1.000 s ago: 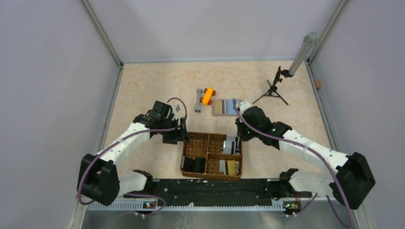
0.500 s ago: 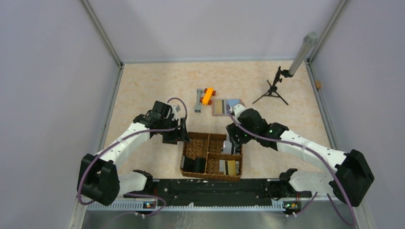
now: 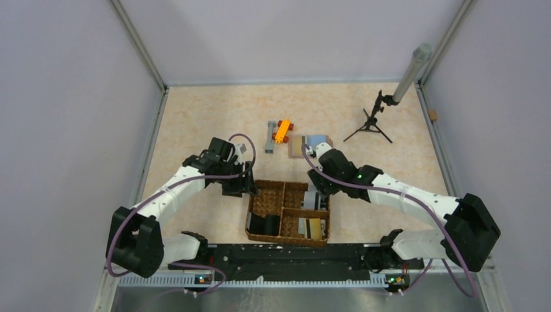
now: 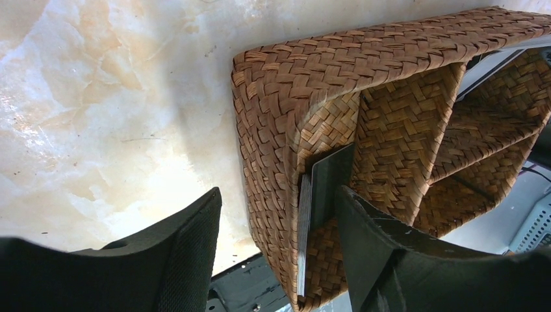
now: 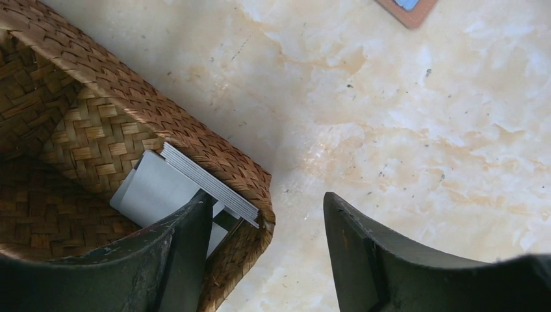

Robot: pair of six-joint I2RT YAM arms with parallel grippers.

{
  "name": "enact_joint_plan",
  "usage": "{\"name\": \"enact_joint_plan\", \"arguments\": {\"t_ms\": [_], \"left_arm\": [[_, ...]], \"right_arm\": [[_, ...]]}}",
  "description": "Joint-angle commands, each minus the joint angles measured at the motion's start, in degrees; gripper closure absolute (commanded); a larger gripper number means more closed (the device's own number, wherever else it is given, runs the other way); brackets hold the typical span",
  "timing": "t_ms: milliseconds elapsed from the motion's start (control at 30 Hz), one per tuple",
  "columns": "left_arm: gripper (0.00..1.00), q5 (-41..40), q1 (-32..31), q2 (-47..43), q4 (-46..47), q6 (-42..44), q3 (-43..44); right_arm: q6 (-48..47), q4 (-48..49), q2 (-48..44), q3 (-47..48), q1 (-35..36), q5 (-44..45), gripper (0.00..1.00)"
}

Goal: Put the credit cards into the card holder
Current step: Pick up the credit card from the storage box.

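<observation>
The card holder (image 3: 309, 144) lies open beyond the basket, brown-edged with light blue inside; one corner (image 5: 407, 9) shows in the right wrist view. A stack of grey credit cards (image 5: 203, 182) leans inside the basket's far-right compartment (image 3: 316, 194). My right gripper (image 5: 266, 253) is open and straddles that basket wall, one finger (image 5: 185, 257) beside the stack. A second stack of grey cards (image 4: 305, 242) stands against the wall toward the near-left corner, and my open left gripper (image 4: 276, 253) straddles it. More gold and grey cards (image 3: 312, 227) lie in the near-right compartment.
The woven brown basket (image 3: 286, 240) sits just ahead of the arm bases, with a black blocky object (image 3: 263, 224) in its near-left compartment. An orange toy car (image 3: 282, 130) and a grey block (image 3: 269, 136) lie beyond it. A small tripod (image 3: 370, 121) stands at the back right.
My right gripper has stayed at the basket's far-right compartment, and its jaws have opened. The left arm has stayed put, jaws slightly narrower.
</observation>
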Motion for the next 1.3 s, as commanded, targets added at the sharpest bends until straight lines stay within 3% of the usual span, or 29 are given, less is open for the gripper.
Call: {"name": "enact_joint_plan", "arguments": {"t_ms": [0,367,700,967,1267], "left_arm": [[0.35,0.74,0.24,0.29,1.13,0.88,-0.23],[0.36,1.23,0.22,0.98,1.41,0.97,-0.46],[0.36,1.4,0.24,0.81,1.41,1.06,-0.74],[0.36,1.31,0.28,0.62,0.88,1.23,-0.06],[0.36,1.02,0.23,0.16,0.38,1.45,0.45]], "right_arm": [[0.67,0.32,-0.61,3.42,0.66,4.4,0.39],[-0.19,0.74,-3.44,3.95,0.78,2.39,0.52],[-0.55,0.23,-4.37,4.88,1.15,0.51,0.79],[-1.87,-1.75,-5.4,7.12,1.2,-0.29,0.93],[-4.27,-1.74,-6.58,8.48,1.21,-7.72,1.0]]}}
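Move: The grey credit cards standing on edge inside the storage box's far right wall are level with the right hand, some 2 cm to its left, their middles about 4 cm below it. A loose grey card lies some 4 cm back and 3 cm left, and the gold card roughly 14 cm back and 2 cm left. The card holder lies about 13 cm ahead and 3 cm left. From the left hand the standing cards are some 20 cm right and 2 cm ahead. Upwards by about 5 cm the right hand goes, fingers closing from well open to shut as it climbs, then drifting some 2 cm left towards the end with a slight wrist tilt. The fingertips pinch a grey card by its right edge near the top and draw it up from the box's far right corner. The left hand stays put, fingers still apart astride the box's left wall. ##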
